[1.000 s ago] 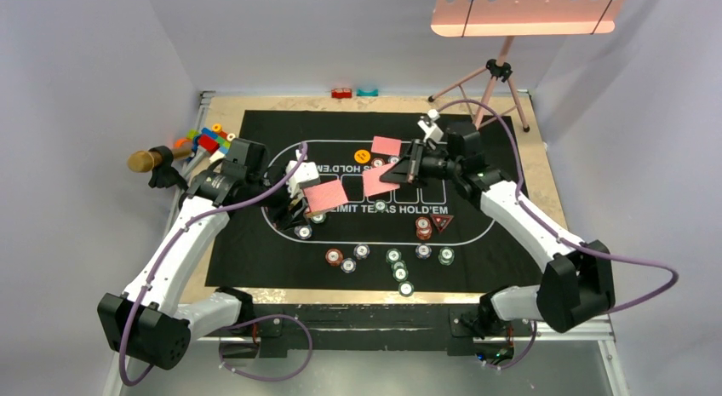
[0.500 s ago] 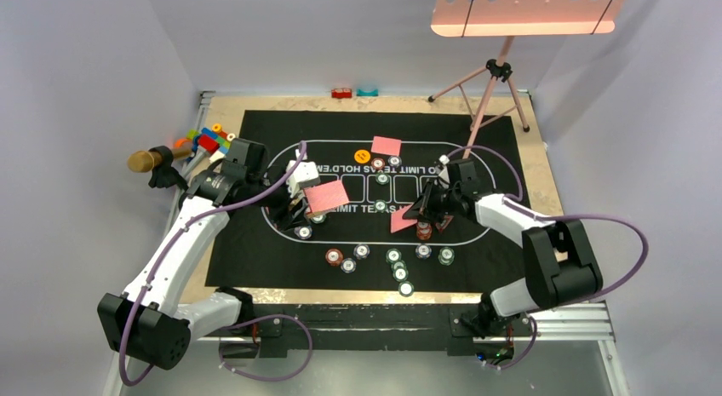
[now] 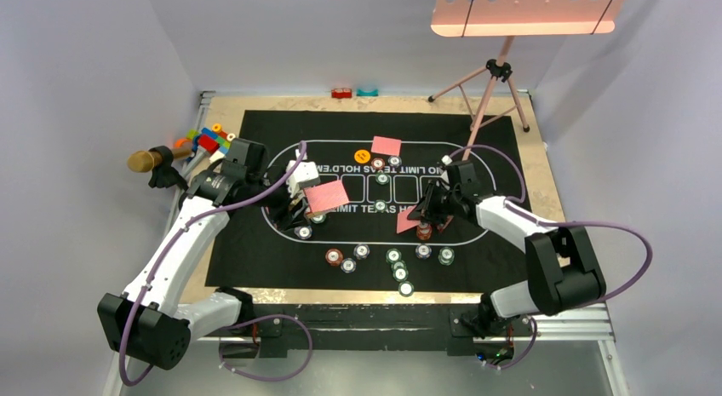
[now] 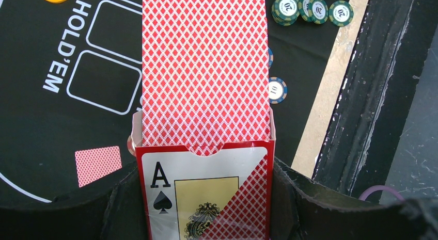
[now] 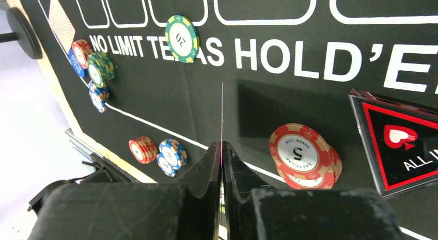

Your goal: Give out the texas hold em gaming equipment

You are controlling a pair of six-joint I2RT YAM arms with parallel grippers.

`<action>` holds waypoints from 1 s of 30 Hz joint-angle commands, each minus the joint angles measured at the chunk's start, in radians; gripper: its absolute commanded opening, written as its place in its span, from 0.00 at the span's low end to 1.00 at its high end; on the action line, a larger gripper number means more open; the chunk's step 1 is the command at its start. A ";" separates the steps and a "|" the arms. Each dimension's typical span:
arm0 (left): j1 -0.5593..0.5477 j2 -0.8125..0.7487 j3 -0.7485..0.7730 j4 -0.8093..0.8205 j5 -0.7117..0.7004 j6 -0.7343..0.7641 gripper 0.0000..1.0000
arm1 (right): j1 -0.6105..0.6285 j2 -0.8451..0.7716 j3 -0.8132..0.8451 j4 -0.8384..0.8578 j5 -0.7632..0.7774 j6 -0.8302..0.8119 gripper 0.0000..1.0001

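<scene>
My left gripper (image 4: 205,198) is shut on a red card box (image 4: 206,193), and a deck of red-backed playing cards (image 4: 205,69) sticks out of its open end. In the top view that gripper (image 3: 305,194) hovers over the left of the black poker mat (image 3: 255,243). My right gripper (image 5: 222,144) is shut on a single card, seen edge-on (image 5: 222,113). It tilts low over the mat (image 3: 407,220), just left of a red chip stack (image 5: 304,156) and the red triangle marker (image 5: 403,142). Another card (image 3: 386,146) and an orange disc (image 3: 363,156) lie at the far side.
Several chips (image 3: 396,264) are scattered along the mat's near side, and others sit by the printed boxes (image 3: 382,179). A gold-headed microphone (image 3: 146,161) and toy bricks (image 3: 207,140) lie off the mat at the left. A pink tripod (image 3: 489,89) stands at the back right.
My right arm has swung from the mat's far centre toward the near right and lowered, carrying its card down beside the red chip stack. The left arm has not moved.
</scene>
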State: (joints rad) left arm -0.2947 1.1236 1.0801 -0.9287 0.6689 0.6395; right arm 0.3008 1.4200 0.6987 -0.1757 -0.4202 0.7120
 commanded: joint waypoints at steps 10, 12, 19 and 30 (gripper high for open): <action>0.006 -0.026 0.017 0.033 0.042 0.003 0.00 | 0.009 0.091 0.078 0.055 -0.047 -0.010 0.11; 0.006 -0.027 0.014 0.033 0.040 0.007 0.00 | 0.011 0.108 0.064 0.106 -0.097 0.004 0.11; 0.006 -0.024 0.016 0.035 0.040 0.006 0.00 | 0.040 0.131 0.033 0.172 -0.144 0.032 0.12; 0.005 -0.022 0.022 0.025 0.035 0.011 0.00 | 0.042 0.090 0.126 -0.087 0.076 -0.078 0.69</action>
State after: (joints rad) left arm -0.2947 1.1225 1.0801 -0.9298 0.6685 0.6399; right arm 0.3412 1.5730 0.7578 -0.1539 -0.4595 0.6918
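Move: The right hand already holds a card on edge between shut fingers; the bare mat it is bound for lies about 6 cm to the left, 3 cm back and some 4 cm below. The red chip stack stands about 4 cm back and 2 cm to the right, the all-in triangle 2 cm back and 6 cm right, and the green 20 chip 2 cm ahead and 10 cm left. From the left hand that spot is roughly 21 cm right, 4 cm back and 17 cm below. With the card still pinched, the right hand eases about 1 cm forward and down beside the red chip stack, then sweeps some 3 cm left towards the bare mat short of the green 20 chip, tipping slightly so that its left side rises. There the fingers spread from nearly shut to about two-thirds open and let the card go while the hand draws back 1 cm or so to the right and sinks another 1.5 cm, ending with one finger right at the card's edge. ##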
